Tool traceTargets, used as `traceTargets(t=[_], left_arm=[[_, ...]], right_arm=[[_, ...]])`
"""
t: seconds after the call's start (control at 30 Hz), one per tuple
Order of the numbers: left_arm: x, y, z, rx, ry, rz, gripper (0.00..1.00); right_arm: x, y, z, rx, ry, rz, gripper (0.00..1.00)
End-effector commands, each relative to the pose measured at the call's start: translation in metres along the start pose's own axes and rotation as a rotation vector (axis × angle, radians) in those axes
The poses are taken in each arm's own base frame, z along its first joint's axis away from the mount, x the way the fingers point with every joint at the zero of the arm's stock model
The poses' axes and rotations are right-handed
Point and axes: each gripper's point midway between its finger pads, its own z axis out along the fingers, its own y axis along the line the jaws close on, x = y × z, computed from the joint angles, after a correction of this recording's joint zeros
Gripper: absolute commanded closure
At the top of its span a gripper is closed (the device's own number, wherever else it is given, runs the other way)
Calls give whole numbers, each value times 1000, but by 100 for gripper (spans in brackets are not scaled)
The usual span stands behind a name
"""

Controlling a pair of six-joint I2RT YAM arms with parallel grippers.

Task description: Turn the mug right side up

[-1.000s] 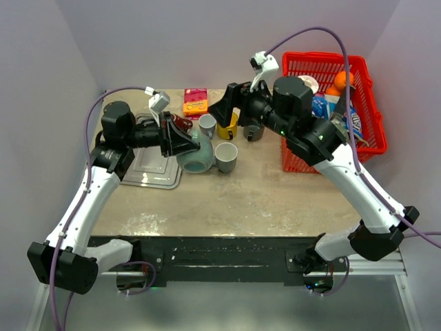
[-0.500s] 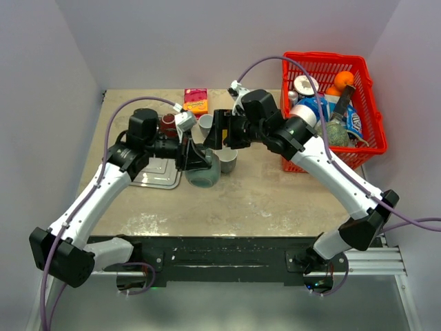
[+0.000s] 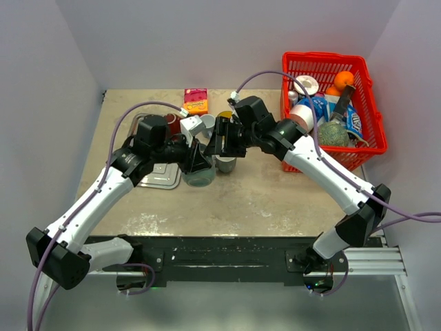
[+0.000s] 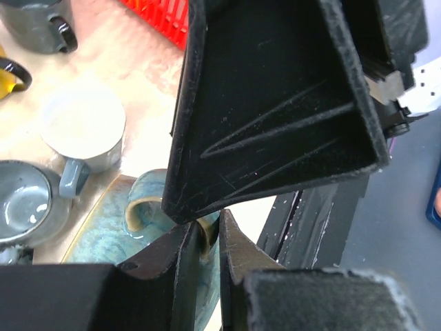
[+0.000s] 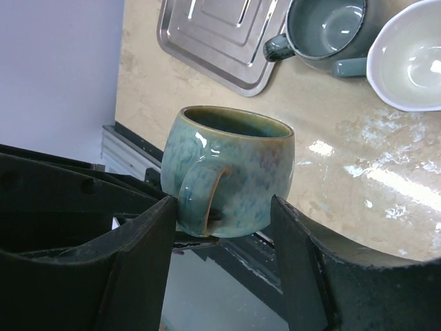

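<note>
The teal glazed mug is held over the table left of centre. My left gripper is shut on its handle. In the left wrist view the two fingers pinch the brown-edged handle of the mug. My right gripper reaches in from the right. In the right wrist view the mug sits between its jaws with the handle facing the camera. The right gripper is open: one finger meets the handle and the other stands at the mug's side.
A metal tray lies left of the mug. Behind it are grey mugs, a pale cup, a yellow mug, a dark red mug and a pink box. A red basket of goods stands back right.
My left gripper carried the mug right and toward the front. The right arm swung down and left from the back, and its jaws narrowed around the mug.
</note>
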Motion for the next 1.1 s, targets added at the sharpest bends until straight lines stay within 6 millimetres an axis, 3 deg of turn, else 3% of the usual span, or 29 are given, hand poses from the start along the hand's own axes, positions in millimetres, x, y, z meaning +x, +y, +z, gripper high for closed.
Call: traceTargets(t=[0.0, 0.43, 0.73, 0.87, 1.07], left_arm=[[-49, -17, -12, 24, -174, 166, 100], [-53, -15, -3, 24, -158, 196, 100], [-53, -2, 1, -40, -157, 182, 100], [-57, 15, 1, -130, -171, 163, 100], [-59, 20, 2, -161, -177, 146, 100]], right_arm=[[10, -3, 10, 15, 38, 52, 41], [20, -2, 37, 9, 79, 96, 51], [16, -3, 43, 21, 66, 125, 69], [18, -2, 42, 20, 78, 117, 70], [24, 0, 45, 9, 109, 79, 68]])
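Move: The blue-green mug hangs from the left fingers by the lower end of its handle, its middle about 3 cm left, 2 cm ahead and 1 cm below them; from the right hand it lies some 5 cm left, 2 ahead and 3 below. On the table, about 20 cm below the right hand, the grey mug stands 14 cm ahead and 3 left, the white mug 12 ahead and 7 right. Down about 3.5 cm, and left nearly as far, the right hand moves in on the mug's handle, its half-open fingers closing until they pinch the handle from either side. Meanwhile the left hand keeps its grip on the lower end of the handle and sinks some 2.5 cm with the mug, rolling about 5 degrees, left side up. ##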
